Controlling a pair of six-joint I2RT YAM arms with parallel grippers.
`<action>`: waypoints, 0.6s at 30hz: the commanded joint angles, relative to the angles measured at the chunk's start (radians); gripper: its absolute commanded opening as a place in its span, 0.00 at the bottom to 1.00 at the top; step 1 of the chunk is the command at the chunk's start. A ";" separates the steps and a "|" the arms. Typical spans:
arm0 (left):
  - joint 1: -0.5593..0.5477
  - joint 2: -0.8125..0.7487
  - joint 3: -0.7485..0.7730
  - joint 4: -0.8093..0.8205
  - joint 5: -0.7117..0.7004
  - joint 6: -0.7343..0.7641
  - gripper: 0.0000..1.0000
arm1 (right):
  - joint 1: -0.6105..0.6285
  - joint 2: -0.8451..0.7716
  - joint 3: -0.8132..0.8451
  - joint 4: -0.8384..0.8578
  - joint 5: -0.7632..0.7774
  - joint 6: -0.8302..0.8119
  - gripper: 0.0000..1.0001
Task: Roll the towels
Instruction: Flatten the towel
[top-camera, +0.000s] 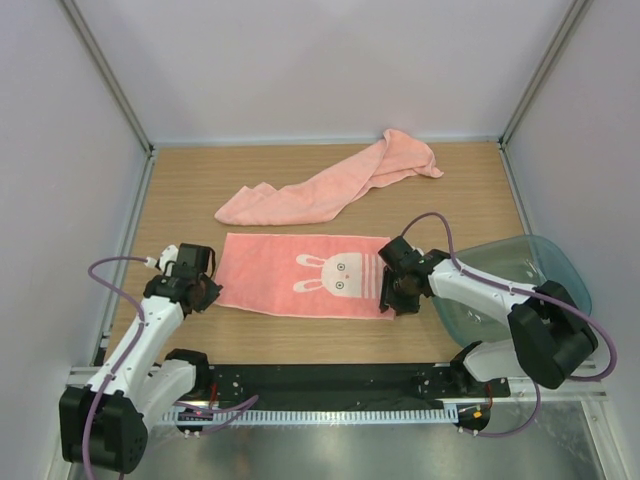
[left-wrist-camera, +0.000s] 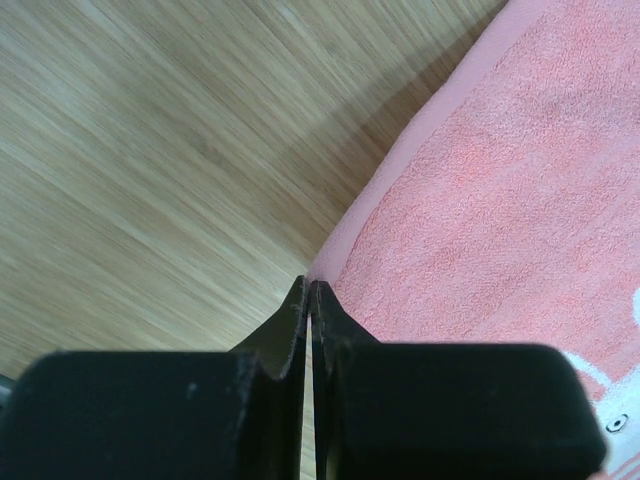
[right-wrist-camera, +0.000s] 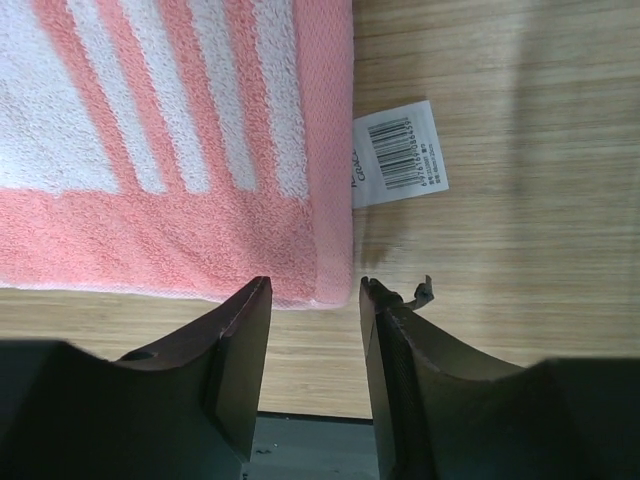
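The smaller towel (top-camera: 300, 275), salmon pink with a rabbit picture and pale stripes at its right end, lies flat in the middle of the table. The long plain towel (top-camera: 330, 185) lies crumpled behind it. My left gripper (top-camera: 205, 293) is shut, with the smaller towel's near left corner between its jaws. Its tips (left-wrist-camera: 308, 285) pinch the pink hem (left-wrist-camera: 370, 215) of the smaller towel's left end. My right gripper (top-camera: 392, 297) stands open at the near right corner. That striped corner (right-wrist-camera: 300, 270) shows just ahead of the gap between its fingertips (right-wrist-camera: 315, 290), ungripped.
A translucent teal tray (top-camera: 548, 262) sits at the right, beside the right arm. A white barcode label (right-wrist-camera: 398, 152) sticks out from the smaller towel's right hem onto the wood. The enclosure's walls close off the back and both sides.
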 joint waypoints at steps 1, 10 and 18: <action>0.007 -0.016 -0.004 0.012 -0.015 -0.010 0.00 | 0.005 0.018 -0.003 0.036 0.012 0.016 0.47; 0.005 -0.040 -0.010 0.023 -0.009 -0.009 0.00 | 0.012 0.044 -0.039 0.068 0.000 0.019 0.41; 0.007 -0.140 -0.019 0.010 0.025 -0.028 0.01 | 0.010 -0.004 -0.015 0.018 0.017 0.005 0.08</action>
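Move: The towel's near right corner sits between and just under the right hand's open fingertips, about 1 cm below. Its paper label sticks out roughly 4 cm farther ahead and 2 cm to the hand's right, and the printed rabbit's face is some 9 cm ahead and 9 cm left. The left hand still holds the near left corner raised; the right corner lies about 35 cm to its right, 2 cm nearer the base and 5 cm lower. The right fingertips pinch the towel's near right corner: the half-open hand first sinks about 1 cm straight down over the corner, then stays in place while its fingers close on the hem, wrist unturned. The left hand keeps its pinch on the near left corner and, towards the end, rises about 1 cm. ##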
